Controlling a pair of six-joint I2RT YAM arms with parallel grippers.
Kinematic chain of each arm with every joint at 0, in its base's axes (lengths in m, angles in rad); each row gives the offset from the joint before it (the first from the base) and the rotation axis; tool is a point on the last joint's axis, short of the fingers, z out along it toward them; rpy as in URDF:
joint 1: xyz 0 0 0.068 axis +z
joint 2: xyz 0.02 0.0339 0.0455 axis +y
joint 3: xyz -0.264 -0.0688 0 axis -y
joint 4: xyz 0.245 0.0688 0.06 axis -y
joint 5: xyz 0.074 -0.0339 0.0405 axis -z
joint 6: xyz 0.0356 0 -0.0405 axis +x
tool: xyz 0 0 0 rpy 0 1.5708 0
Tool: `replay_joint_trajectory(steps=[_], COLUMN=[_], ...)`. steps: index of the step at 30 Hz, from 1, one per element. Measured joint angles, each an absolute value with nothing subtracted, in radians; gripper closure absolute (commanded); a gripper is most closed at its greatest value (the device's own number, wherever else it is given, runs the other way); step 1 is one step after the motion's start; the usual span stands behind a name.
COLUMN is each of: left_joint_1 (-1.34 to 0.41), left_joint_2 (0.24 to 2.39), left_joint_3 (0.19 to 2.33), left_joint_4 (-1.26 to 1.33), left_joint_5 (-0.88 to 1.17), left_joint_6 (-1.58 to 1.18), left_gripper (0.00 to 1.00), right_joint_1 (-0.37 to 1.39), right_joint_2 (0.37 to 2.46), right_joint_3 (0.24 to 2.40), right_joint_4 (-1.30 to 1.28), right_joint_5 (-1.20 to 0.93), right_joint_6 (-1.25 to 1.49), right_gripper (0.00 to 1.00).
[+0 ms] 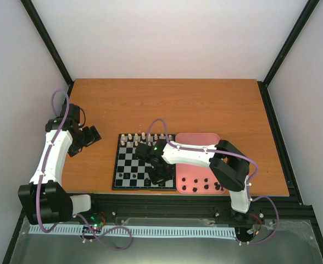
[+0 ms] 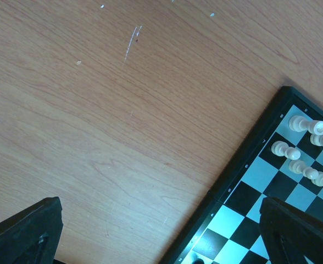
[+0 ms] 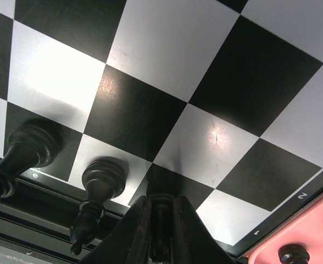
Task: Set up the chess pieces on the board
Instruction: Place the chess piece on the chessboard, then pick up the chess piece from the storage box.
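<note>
The board lies in front of the arms, with cream-white pieces along its far rows. My right gripper is down at the board's near edge. In the right wrist view it is shut on a black chess piece whose base rests on a black square of the near row. Two more black pieces stand on that row beside it. My left gripper hangs open over bare table left of the board, its jaws holding nothing.
A pink tray lies against the board's right side, with several loose black pieces at its near end. One of them shows close to my right fingers. White pieces crowd the board's far-left corner.
</note>
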State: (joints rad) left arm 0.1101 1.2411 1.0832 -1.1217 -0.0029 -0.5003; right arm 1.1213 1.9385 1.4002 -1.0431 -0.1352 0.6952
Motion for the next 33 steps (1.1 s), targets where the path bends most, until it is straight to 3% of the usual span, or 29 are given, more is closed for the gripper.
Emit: replay_joint_trajectory(steps=[9, 18, 33], left_joint_1=[0.110, 0.110, 0.110], left_joint_2=[1.246, 1.254, 1.259], left_joint_3=[1.083, 1.083, 1.083], left_joint_4=[-1.121, -1.121, -1.120], left_joint_5=[-0.003, -0.002, 0.005], left_joint_6=[-0.500, -0.500, -0.500], left_gripper=[0.00, 0.00, 0.00], right_joint_1=[1.121, 1.120, 1.049], right_joint_2=[1.945, 1.943, 1.750], right_joint_3=[1.400, 1.426, 1.391], right_joint_4=[-1.044, -1.073, -1.138], right_joint_5=[-0.128, -0.097, -0.038], right_joint_6=[0.686, 0.681, 0.693], right_gripper=[0.79, 0.64, 0.61])
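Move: The right hand already has the black piece down at the dark near-row square, one in from the board's right-hand corner; that square's middle lies straight below, roughly 3 cm down. The next black piece stands about 3 cm left, another about 6 cm left, both level with it. The pink tray's middle is some 15 cm right and 7 cm farther out. From the left hand the square is about 27 cm right, 13 cm back and 12 cm lower. The right fingers let go of the black piece on its square, easing partly open while the hand stays almost in place. It then lifts off nearly straight up, about 6 cm, and swings right and a little forward, around 3 cm each, towards the pink tray, the fingertips tipping slightly forward. ##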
